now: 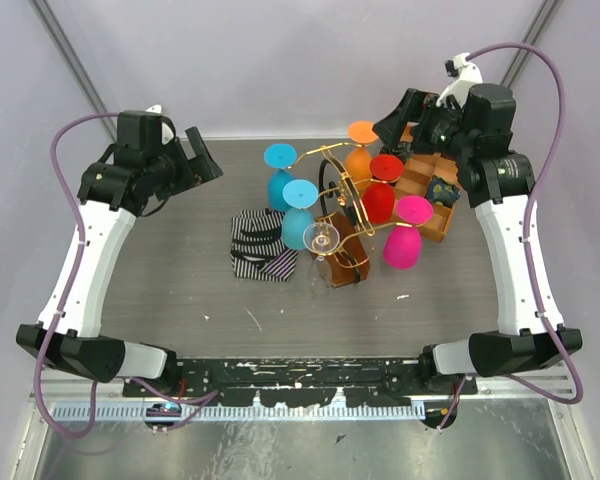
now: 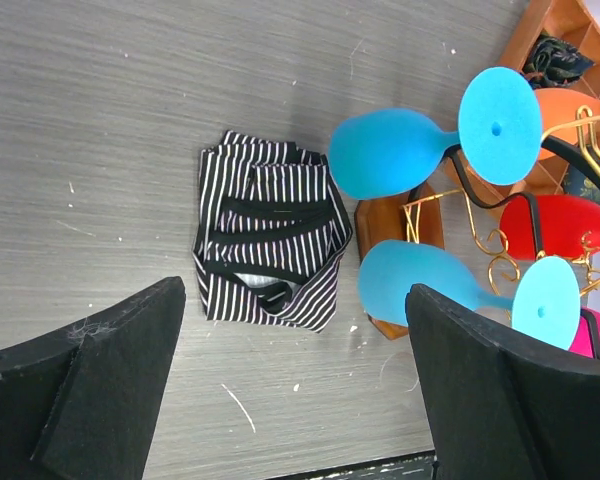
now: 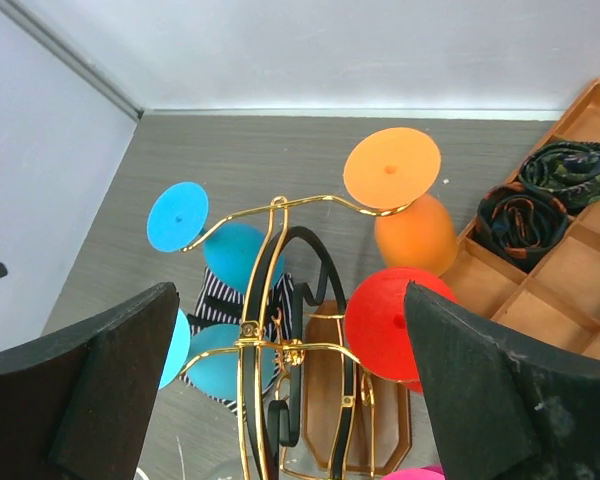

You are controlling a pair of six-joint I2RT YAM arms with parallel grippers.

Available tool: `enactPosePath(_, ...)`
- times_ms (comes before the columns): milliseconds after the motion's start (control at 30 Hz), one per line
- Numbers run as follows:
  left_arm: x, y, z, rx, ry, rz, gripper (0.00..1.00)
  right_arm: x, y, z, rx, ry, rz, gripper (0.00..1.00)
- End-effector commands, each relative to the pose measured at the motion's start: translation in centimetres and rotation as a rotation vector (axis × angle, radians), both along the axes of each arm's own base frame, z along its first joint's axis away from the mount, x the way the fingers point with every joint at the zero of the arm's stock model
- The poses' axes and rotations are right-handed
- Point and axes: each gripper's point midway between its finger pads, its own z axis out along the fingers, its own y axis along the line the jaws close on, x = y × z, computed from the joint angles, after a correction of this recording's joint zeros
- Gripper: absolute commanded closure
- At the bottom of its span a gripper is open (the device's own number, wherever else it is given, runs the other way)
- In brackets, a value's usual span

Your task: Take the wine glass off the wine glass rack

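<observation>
The wine glass rack (image 1: 337,190) is gold wire on a brown wooden base (image 1: 346,262), mid-table. Several wine glasses hang from it upside down: two blue (image 1: 279,192), orange (image 1: 359,162), red (image 1: 378,203), pink (image 1: 402,247) and a clear one (image 1: 322,238) at the front. My left gripper (image 1: 202,157) hovers open to the rack's left, holding nothing; its wrist view shows the blue glasses (image 2: 385,152) ahead of its gripper (image 2: 295,300). My right gripper (image 1: 398,130) is open above the rack's far right. Its wrist view looks down on the rack (image 3: 270,330), the orange glass (image 3: 392,168) and the red glass (image 3: 395,320), with its gripper (image 3: 290,300) empty.
A folded black-and-white striped cloth (image 1: 262,246) lies left of the rack's base. An orange-brown compartment tray (image 1: 427,190) stands close behind the rack at right, holding rolled dark fabric (image 3: 520,215). Grey walls close in the back and both sides.
</observation>
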Motion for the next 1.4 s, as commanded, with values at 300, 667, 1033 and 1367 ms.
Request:
enactPosePath(300, -1.5, 0.9, 0.2, 0.069, 0.031, -0.035, 0.02, -2.9, -0.3, 0.6, 0.004, -0.006, 0.002, 0.00)
enactPosePath(667, -2.0, 0.1, -1.3, 0.023, 0.067, -0.051, 0.02, -8.8, 1.6, -7.3, -0.156, 0.428, 0.063, 0.00)
enactPosePath(1033, -2.2, -0.3, -2.1, 0.005, 0.093, -0.059, 0.02, -12.2, 1.8, -8.6, -0.235, 0.491, 0.097, 0.00)
enactPosePath(1367, -1.8, -1.7, -2.6, -0.070, 0.111, -0.076, 0.02, -8.6, 3.6, -8.9, -0.310, 0.376, 0.100, 0.04)
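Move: The clear wine glass hangs upside down at the rack's near left corner, about 18 cm back from the right hand, 15 cm to its left and 25 cm below. From that hand, with similar heights, the magenta glass is 13 cm back and 2 cm right, the red one 4 cm back and 3 cm left, the light-blue one 9 cm back and 19 cm left. From the left hand the clear glass lies roughly 14 cm back, 23 cm right and 15 cm below. Back and down in a sweep of some 15 cm, after a brief hover, the right hand comes over the rack towards the clear wine glass, edging a few centimetres left, while its wrist tips about 30 degrees downward. Its fingers stay wide open and close on nothing. The left hand, also open, sinks and draws back about 4 cm beside the rack. ##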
